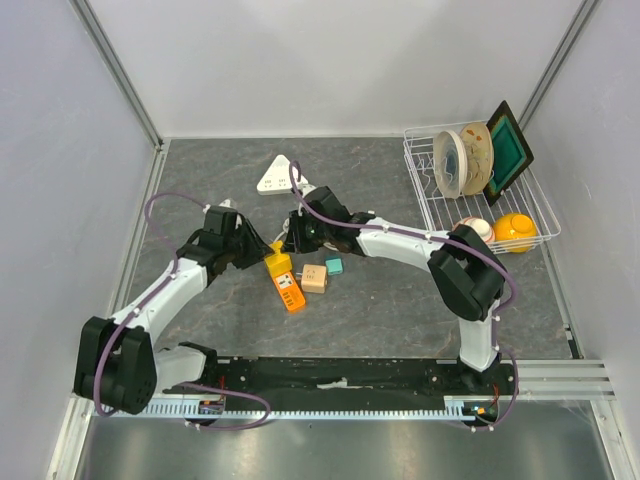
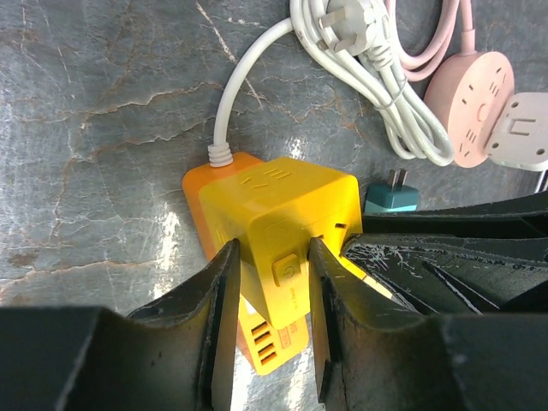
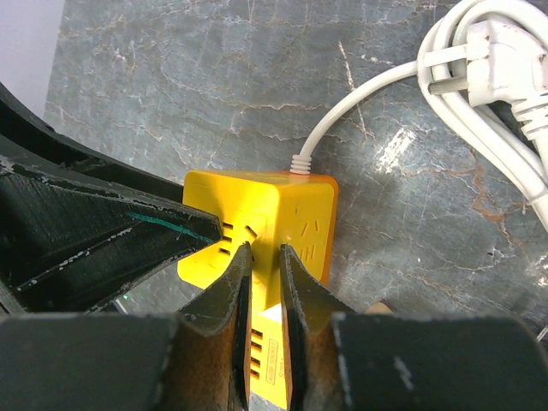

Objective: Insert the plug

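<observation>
A yellow-and-orange socket block (image 2: 274, 193) lies on the dark stone table, its white cord running off to a coiled bundle that ends in a white plug (image 2: 347, 21). My left gripper (image 2: 274, 257) is shut on the block's yellow part, one finger on each side of the power button. My right gripper (image 3: 265, 253) is shut on an edge of the block's (image 3: 257, 214) yellow part. In the top view the left gripper (image 1: 262, 252) and the right gripper (image 1: 290, 240) meet over the block (image 1: 280, 268). A small teal plug (image 2: 391, 190) lies just beside it.
A beige cube (image 1: 314, 278) sits right of the block. A pink round power strip (image 2: 475, 103) lies by the coiled cord. A white triangular socket (image 1: 275, 175) is at the back. A wire dish rack (image 1: 416, 175) with plates stands at the back right, with a yellow cup in it.
</observation>
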Tool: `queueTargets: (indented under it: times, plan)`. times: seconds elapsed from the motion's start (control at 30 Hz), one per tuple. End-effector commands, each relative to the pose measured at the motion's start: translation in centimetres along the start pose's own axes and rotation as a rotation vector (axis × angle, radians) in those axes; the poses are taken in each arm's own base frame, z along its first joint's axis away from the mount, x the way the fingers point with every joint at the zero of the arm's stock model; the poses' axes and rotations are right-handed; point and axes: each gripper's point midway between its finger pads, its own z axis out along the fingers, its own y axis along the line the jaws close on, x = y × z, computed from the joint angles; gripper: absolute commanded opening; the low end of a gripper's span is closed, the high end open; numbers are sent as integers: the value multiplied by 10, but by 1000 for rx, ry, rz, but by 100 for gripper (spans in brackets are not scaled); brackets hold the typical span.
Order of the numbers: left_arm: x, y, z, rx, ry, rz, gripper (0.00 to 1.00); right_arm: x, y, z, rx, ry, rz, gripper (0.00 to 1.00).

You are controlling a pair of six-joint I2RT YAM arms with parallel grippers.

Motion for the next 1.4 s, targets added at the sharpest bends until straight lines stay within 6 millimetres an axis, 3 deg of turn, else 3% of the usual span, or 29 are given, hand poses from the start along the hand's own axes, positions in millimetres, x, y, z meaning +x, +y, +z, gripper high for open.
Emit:
queueTargets:
  times: [0.0, 0.33, 0.5, 0.6, 0.63, 0.77, 0.93, 1.03, 1.13, 1.17, 1.2, 1.23, 1.27, 1.3, 1.37]
  plan:
    - [107, 82, 8, -268, 297, -74, 18, 157, -57, 14, 235, 445, -61, 15]
    - [115, 80, 2, -245, 323, -58, 18, 206, -71, -2, 277, 575, -64, 15]
    - [108, 78, 2, -242, 302, -36, 20, 212, -65, 1, 286, 593, -103, 16]
    - [78, 62, -3, -223, 229, 30, 31, 178, -53, 1, 271, 485, -124, 20]
    - [71, 61, -9, -242, 213, 47, 37, 156, -39, -1, 247, 428, -131, 23]
    - [19, 27, -30, -200, 79, 128, 48, 85, -16, -10, 214, 249, -147, 34]
    - [-12, 8, -51, -200, 12, 201, 62, 10, 15, -30, 147, 75, -143, 45]
    - [-25, -3, -62, -173, -25, 240, 75, -21, 18, -49, 134, -5, -126, 50]
    - [-17, -5, -66, -170, 16, 224, 82, -37, 3, -72, 170, -63, -114, 57]
    - [-12, -4, -67, -177, 34, 219, 84, -44, -11, -80, 209, -89, -99, 60]
    - [-7, -8, -67, -173, 45, 225, 94, -36, -26, -85, 242, -82, -87, 64]
    - [-2, -9, -66, -179, 54, 214, 94, -41, -29, -97, 247, -109, -81, 74]
    - [3, -5, -64, -202, 78, 209, 94, -45, -42, -105, 268, -126, -61, 79]
    - [7, -5, -62, -219, 82, 213, 94, -34, -56, -108, 291, -108, -45, 84]
    - [11, -6, -58, -243, 100, 187, 94, -43, -75, -127, 341, -160, -24, 94]
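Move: The yellow plug is already pinched between both my hands on the far end of the orange power strip. Its middle lies about 1 cm right of and 1 below my left hand, and 1 back, 2 left and 1 below my right. The strip's middle is some 5 cm back, 3 right and 4 below the left. From the right hand, the beige cube is about 6 cm back and 6 right, and the white cable coil 3 ahead and 5 right, both some 5 below. I keep both grips on the yellow plug, bearing down into the strip and barely moving at first. Then I open both hands and come free: my left rises about 5 cm and draws back 3, while my right eases back a little, then rises and swings some 9 cm right, away from the plug towards the cable coil. ##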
